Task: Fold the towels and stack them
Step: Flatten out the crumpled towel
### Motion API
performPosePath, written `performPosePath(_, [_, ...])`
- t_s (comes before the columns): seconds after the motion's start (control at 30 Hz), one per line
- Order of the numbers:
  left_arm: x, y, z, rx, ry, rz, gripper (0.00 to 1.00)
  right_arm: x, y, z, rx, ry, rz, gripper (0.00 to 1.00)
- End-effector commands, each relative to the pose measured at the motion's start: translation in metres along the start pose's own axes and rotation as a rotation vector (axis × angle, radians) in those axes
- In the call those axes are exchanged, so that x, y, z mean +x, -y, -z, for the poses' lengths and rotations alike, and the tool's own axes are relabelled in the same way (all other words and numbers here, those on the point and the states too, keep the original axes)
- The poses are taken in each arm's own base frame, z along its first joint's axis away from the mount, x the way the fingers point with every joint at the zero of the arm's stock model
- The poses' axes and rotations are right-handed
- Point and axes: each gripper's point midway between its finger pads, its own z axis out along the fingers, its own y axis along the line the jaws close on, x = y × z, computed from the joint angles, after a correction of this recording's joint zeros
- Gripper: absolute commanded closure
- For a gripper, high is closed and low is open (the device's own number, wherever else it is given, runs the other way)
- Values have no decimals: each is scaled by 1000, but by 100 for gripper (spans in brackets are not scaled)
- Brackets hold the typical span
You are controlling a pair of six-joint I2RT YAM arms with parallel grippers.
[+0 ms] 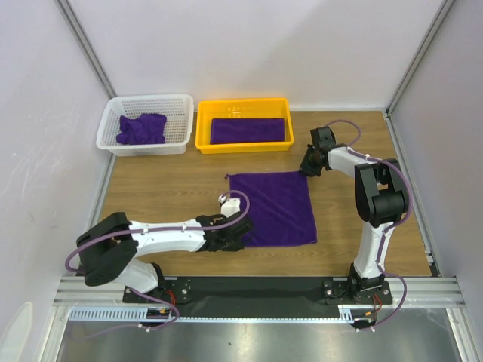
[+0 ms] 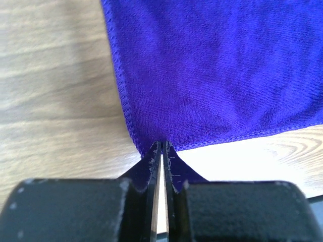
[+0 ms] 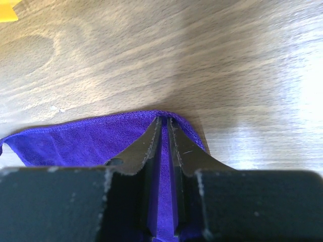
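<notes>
One purple towel [image 1: 275, 207] lies spread flat in the middle of the wooden table. My left gripper [image 1: 243, 226] is low at its near left side. In the left wrist view the jaws [image 2: 162, 143] are pinched together on a corner of that towel [image 2: 217, 65]. My right gripper [image 1: 306, 169] sits at the far right corner. Its jaws [image 3: 165, 119] are shut with the towel [image 3: 75, 143] between them. A second towel [image 1: 249, 130] lies folded in the yellow tray [image 1: 202, 128]. A third towel [image 1: 141, 128] lies crumpled in the white basket [image 1: 181, 121].
Basket and tray stand side by side against the back wall. Bare wood surrounds the spread towel. Metal frame posts rise at the table's left and right edges. Both arm bases are bolted to the black rail at the near edge.
</notes>
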Motion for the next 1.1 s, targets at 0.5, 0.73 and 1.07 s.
performPosePath(0.5, [-30, 9, 36, 7, 81, -64, 71, -20, -44, 56, -137, 28, 106, 58])
performPosePath(0.73, [-56, 6, 64, -71, 91, 37, 32, 31, -17, 104, -86, -96, 76, 38])
performPosePath(1.07, [-13, -18, 56, -47, -14, 300, 30, 139, 40, 140, -55, -267, -57, 36])
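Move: My left fingertips are already closed at the towel's near-left corner, about 1 cm to their left. The far-left corner lies some 26 cm ahead and 5 cm left of them, the near-right corner about 21 cm to their right and roughly level with them. My right fingertips are at the far-right corner. From that hand the near-right corner lies some 27 cm back and 2 cm right, and the yellow tray about 18 cm ahead and 20 cm left. With my right fingers still holding the far-right corner, I draw the near-left one about 2.5 cm left and back with my left hand. Then I open both grippers and lift clear of the cloth. My left hand rises about 7 cm, then drifts left and starts down; my right rises some 9 cm and sweeps back 17 cm along the right edge towards the near-right corner, sinking again. ##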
